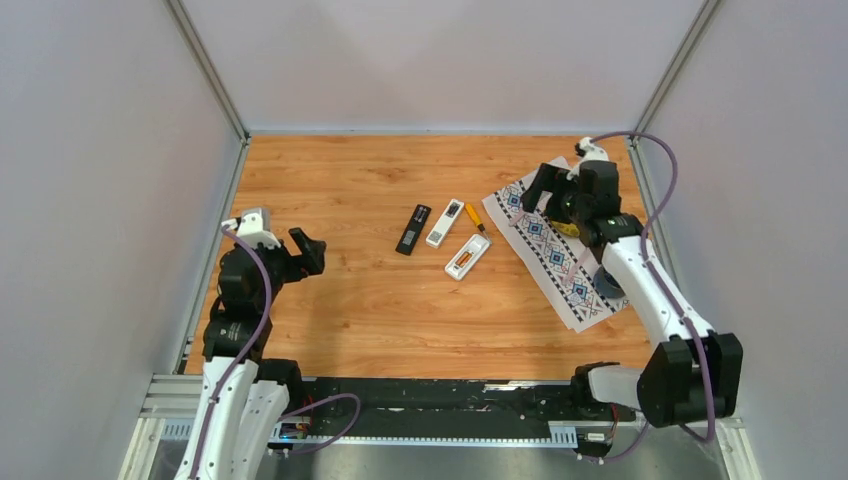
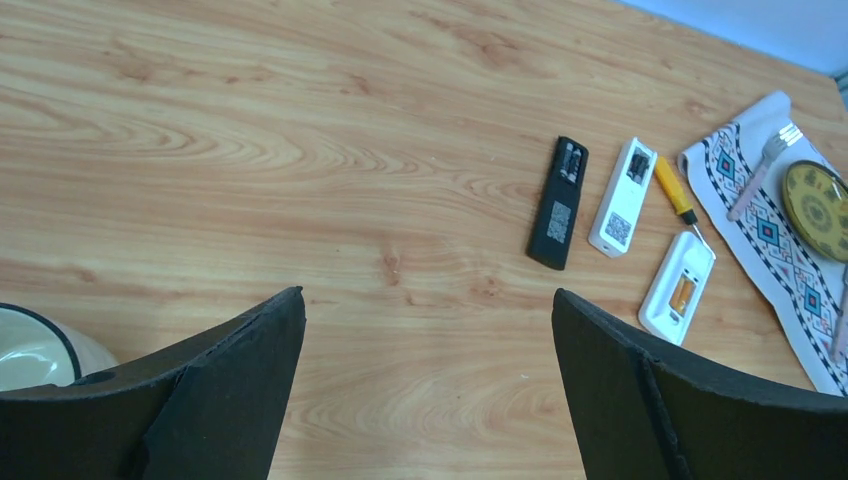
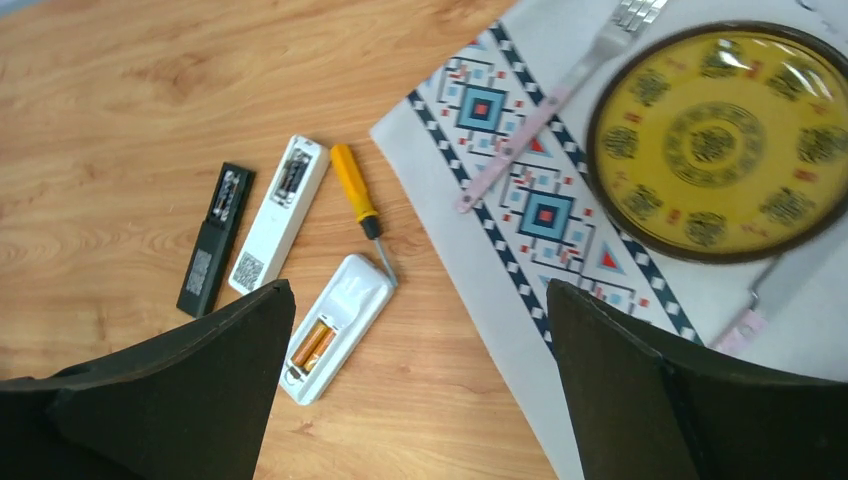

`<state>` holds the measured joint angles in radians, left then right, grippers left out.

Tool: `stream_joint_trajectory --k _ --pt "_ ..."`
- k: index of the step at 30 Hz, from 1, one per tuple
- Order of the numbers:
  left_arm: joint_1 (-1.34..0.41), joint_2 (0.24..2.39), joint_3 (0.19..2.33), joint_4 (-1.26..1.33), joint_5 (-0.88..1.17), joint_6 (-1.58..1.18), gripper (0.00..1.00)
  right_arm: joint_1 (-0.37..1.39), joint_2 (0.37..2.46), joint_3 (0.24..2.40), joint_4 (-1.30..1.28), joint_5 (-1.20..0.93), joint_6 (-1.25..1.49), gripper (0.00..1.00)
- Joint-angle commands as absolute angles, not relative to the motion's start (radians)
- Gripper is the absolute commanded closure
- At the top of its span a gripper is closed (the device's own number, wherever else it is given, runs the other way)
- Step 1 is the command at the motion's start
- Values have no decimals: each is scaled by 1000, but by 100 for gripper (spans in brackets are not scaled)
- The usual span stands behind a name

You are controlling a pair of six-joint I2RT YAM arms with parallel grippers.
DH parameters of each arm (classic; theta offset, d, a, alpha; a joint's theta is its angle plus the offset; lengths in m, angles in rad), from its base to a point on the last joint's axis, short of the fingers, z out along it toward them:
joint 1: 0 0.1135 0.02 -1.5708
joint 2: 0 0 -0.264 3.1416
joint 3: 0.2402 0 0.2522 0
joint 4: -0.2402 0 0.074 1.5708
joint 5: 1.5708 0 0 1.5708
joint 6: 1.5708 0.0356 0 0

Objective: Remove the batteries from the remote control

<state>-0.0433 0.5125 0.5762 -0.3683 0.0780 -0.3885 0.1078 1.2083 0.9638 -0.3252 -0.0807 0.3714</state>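
Three remotes lie back-up in mid-table, battery bays uncovered. The black remote (image 1: pixel 413 229) (image 2: pixel 558 203) holds dark grey batteries (image 2: pixel 571 161). Beside it, a white remote (image 1: pixel 445 222) (image 3: pixel 278 212) also holds dark ones (image 2: pixel 637 166). The nearer white remote (image 1: pixel 467 257) (image 3: pixel 337 326) holds two orange-gold batteries (image 3: pixel 312 345) (image 2: pixel 681 294). My left gripper (image 1: pixel 305 252) (image 2: pixel 428 295) hangs open over bare wood, far to the left of them. To their right, above the placemat's edge, my right gripper (image 1: pixel 540 188) (image 3: pixel 420 285) is open and holds nothing.
A yellow-handled screwdriver (image 1: pixel 475 217) (image 3: pixel 357 188) lies between the white remotes and the patterned placemat (image 1: pixel 560 270). On the mat are a yellow plate (image 3: pixel 722 140) and a fork (image 3: pixel 560 90). A white bowl (image 2: pixel 30 350) sits beside my left fingers. Walls enclose the table.
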Motion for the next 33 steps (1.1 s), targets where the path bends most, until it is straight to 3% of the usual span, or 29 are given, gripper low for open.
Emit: stream_joint_trajectory --k 1,9,13,15,18,23,33 --pt "-38 541 617 -399 153 -387 1 224 1339 1104 -380 -80 262 0" --pt "-40 699 650 -391 354 -354 1 344 1730 1365 -397 -153 169 1" --pt "-40 727 623 -365 413 -356 1 356 2004 1599 -556 -158 156 16" --pt "-40 733 614 -362 411 -354 1 364 2081 1736 -613 -132 155 28" --pt "-40 739 620 -374 396 -348 1 383 2187 1864 -705 -69 134 37" --pt "-40 787 646 -364 377 -330 1 397 2243 1887 -726 -2 112 41" --pt "-40 873 698 -356 400 -324 3 402 2327 1901 -765 -2 113 69"
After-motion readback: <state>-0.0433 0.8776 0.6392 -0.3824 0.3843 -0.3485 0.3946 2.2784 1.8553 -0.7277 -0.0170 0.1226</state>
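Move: Ahead and to the left of the right hand lies the screwdriver's yellow handle, about 10 cm forward, 13 cm left and 18 cm below. The long white remote is some 6 cm left of the handle and 2 cm nearer; the orange-battery remote lies about 10 cm nearer than the handle and 1 cm left. From the left hand the handle is roughly 21 cm ahead and 29 cm right, with the black remote 17 cm ahead and 17 cm right, both near 20 cm below. Swinging left, then reaching forward and down about 17 cm to the screwdriver, the right hand tips its fingers some 30 degrees downward, turns counter-clockwise, and narrows them from wide open to around the yellow handle. Meanwhile the left hand, fingers still wide, sinks and shifts right about 5 cm each towards the remotes, tipping down and turning clockwise. ##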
